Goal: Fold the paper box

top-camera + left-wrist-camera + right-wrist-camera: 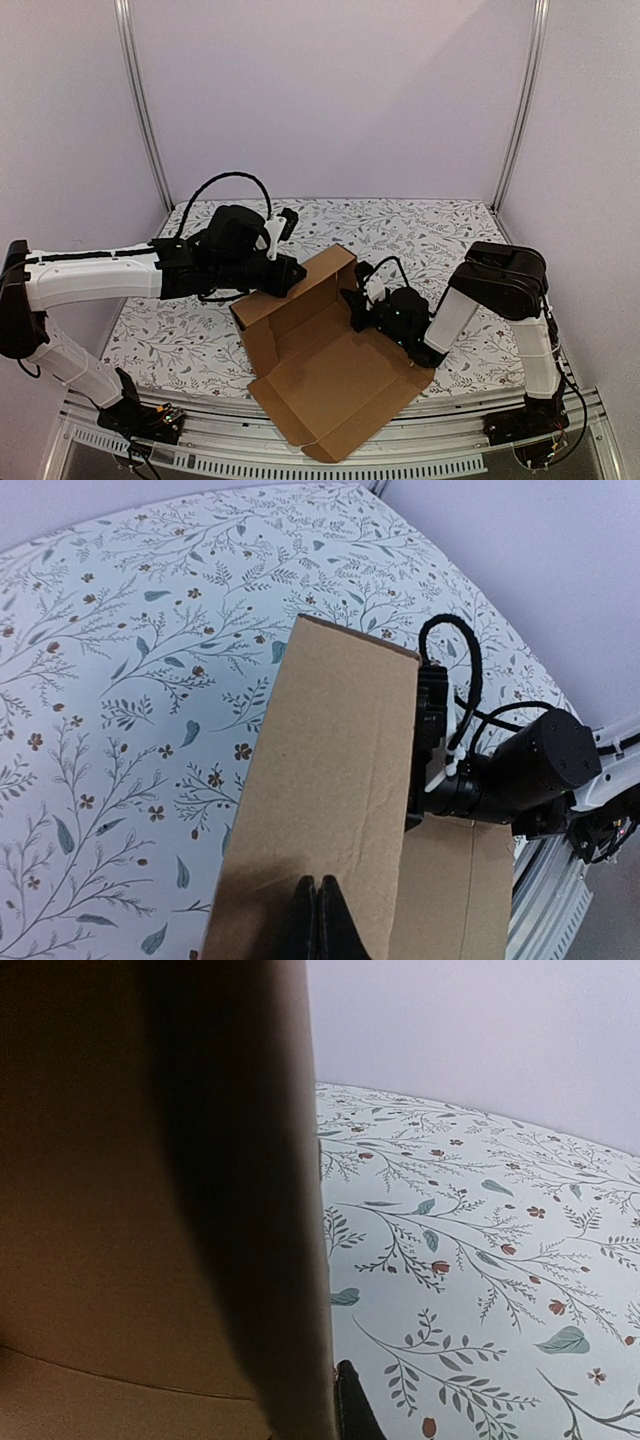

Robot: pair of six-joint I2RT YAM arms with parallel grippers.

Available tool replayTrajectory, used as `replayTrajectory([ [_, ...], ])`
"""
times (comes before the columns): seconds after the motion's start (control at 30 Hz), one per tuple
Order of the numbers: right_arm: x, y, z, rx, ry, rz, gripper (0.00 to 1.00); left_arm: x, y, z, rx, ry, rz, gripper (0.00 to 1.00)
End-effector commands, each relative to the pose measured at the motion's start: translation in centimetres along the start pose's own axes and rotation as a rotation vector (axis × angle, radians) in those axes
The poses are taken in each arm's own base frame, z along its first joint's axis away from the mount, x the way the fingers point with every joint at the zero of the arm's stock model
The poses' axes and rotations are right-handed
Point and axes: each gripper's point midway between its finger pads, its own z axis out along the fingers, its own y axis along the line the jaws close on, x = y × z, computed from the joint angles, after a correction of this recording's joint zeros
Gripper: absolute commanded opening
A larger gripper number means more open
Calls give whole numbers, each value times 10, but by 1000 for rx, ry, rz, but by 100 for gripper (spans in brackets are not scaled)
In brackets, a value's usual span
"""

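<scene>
The paper box (330, 370) is a brown cardboard sheet lying partly folded on the table, its back wall (300, 285) and a side flap raised. My left gripper (293, 275) is shut, its closed tips (317, 890) resting against the outer face of the raised wall (330, 760). At the wall's right end, my right gripper (355, 300) is shut on the cardboard edge. The right wrist view shows the brown panel (150, 1210) filling the left half. One black finger (352, 1410) shows just right of the edge, and the other is hidden behind the cardboard.
A floral cloth (440, 230) covers the table. Metal frame posts (140, 110) (520, 110) stand at the back corners, with plain walls behind them. A metal rail (300, 465) runs along the front edge, and the box's front flap reaches it.
</scene>
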Motion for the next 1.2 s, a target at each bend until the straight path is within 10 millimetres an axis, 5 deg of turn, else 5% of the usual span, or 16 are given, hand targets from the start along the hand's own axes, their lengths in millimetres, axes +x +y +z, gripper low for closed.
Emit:
replayTrajectory([
  [0.0, 0, -3, 4, 22, -19, 26, 0, 37, 15, 5, -39, 133, -5, 0],
  [0.67, -3, -5, -1, 49, -35, 34, 1, 30, 13, 2, -48, 115, -1, 3],
  [0.97, -17, -4, -13, 48, -50, 38, 47, 36, 18, 4, -64, 126, 0, 0],
  [1.17, -29, -2, -32, 33, -53, 7, 66, 34, 21, 2, -80, 115, 3, 0],
])
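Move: The box's right wall edge is already pinched between the right fingers, at the hand point itself. From there, the top strip's middle is about 10 cm left, 5 cm back and 7 cm up. The floor panel's middle is roughly 12 cm back, 3 cm left and 5 cm down. From the left hand, that wall edge lies about 7 cm ahead, 13 cm right and 12 cm lower; the top strip's middle is some 2 cm ahead and 2 cm right, just under its fingertips. The right wall edge stays squeezed in the almost shut right fingers at first, with the hand still; then the right fingers open to more than half and ease off it, drawing about 2 cm to the right and somewhat back, with no real turn of the wrist. On the top strip the left hand's closed fingertips keep their place, steadying the box. ##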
